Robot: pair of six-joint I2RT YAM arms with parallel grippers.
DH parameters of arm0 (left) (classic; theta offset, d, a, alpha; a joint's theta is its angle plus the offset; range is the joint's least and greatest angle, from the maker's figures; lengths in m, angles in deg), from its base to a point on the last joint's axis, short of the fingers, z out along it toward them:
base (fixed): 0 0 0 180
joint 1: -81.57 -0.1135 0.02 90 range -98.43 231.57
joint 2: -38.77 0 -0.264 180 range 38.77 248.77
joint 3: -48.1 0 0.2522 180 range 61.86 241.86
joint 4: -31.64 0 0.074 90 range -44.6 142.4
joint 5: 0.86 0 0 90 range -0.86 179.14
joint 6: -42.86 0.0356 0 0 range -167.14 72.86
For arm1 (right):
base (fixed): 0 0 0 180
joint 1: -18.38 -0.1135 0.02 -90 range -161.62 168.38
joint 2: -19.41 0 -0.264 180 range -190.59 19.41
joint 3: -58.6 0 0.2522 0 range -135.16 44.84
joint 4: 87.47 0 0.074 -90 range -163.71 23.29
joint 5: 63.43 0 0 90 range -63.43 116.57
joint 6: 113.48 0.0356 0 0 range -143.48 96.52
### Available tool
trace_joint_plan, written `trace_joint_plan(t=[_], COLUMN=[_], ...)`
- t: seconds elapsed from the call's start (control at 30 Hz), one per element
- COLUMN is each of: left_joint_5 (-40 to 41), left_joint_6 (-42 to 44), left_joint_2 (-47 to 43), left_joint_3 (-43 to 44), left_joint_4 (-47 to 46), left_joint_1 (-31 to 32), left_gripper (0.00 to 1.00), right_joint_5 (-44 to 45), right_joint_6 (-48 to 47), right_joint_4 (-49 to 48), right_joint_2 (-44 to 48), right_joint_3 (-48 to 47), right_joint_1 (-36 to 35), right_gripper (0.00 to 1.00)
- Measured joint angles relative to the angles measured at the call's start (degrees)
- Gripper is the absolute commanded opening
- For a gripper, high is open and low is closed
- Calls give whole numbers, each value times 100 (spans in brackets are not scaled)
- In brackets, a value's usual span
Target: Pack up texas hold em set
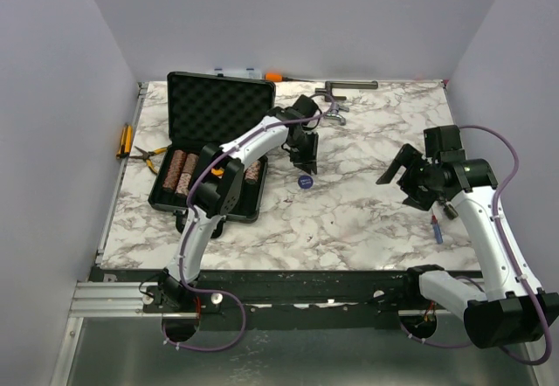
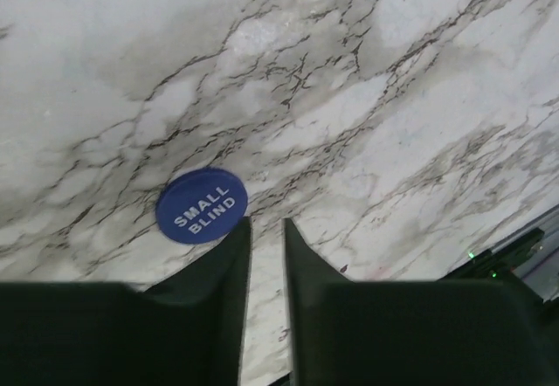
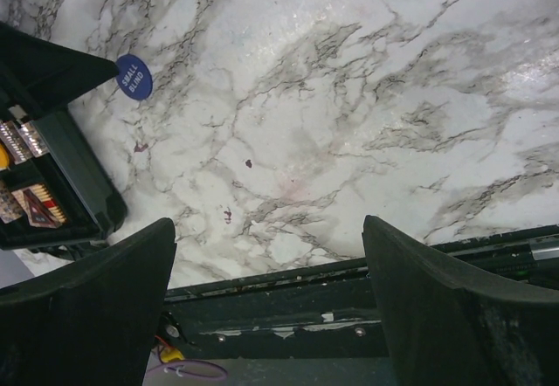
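The black hard case (image 1: 166,196) lies open at the left, its foam-lined lid (image 1: 218,102) standing up. Brown chip stacks (image 1: 182,172) lie inside. A round blue token marked SMALL BLIND (image 1: 304,181) lies flat on the marble just right of the case. My left gripper (image 1: 306,164) hovers right over it. In the left wrist view the token (image 2: 202,204) lies beside the left fingertip, and the gripper (image 2: 267,222) has a narrow empty gap. My right gripper (image 1: 395,173) is wide open and empty at the right. Its view (image 3: 269,233) shows the token (image 3: 134,76) and the case corner (image 3: 87,185) with brown chip stacks (image 3: 39,207).
Yellow-handled pliers (image 1: 145,153) lie left of the case. A clear organiser box (image 1: 236,72) and an orange-handled tool (image 1: 274,77) sit behind the lid. A metal tool (image 1: 336,105) lies at the back. A small red and blue object (image 1: 436,229) lies near the right arm.
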Motion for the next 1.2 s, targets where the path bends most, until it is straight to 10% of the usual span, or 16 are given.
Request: trace_joint_plan(t=[1.2], left_joint_5=[-162], left_joint_6=[-1799], left_joint_2=[-791], left_joint_3=[-2177], left_joint_4=[-903], left_joint_1=[-577], left_gripper=[0], right_joint_5=[-66], right_joint_6=[111], right_joint_4=[-9], right_joint_2=[184], right_joint_3=[173], right_joint_1=[2], right_gripper=[90])
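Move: The left hand is empty, its fingers part open, over the marble to the right of the poker case. The case body's middle is about 31 cm to its left, 3 cm back and 4 cm down, and the small blind button is some 3 cm left, 2 cm back and 5 cm below. The metal tap stands about 18 cm ahead and 6 cm right. From the idle right hand the case is about 55 cm left, 11 cm ahead and 16 cm down. The left hand shuts its empty fingers fully while sinking about 4 cm to just above the table and easing 2 cm back, leaving the small blind untaken. Low down, it then sweeps some 5 cm left past the button towards the case, turning about 20 degrees counter-clockwise with the fingertips tilting back towards the base, the gripper's body pushing against the case's right side, and it stops with the shut tips just left of the button. ##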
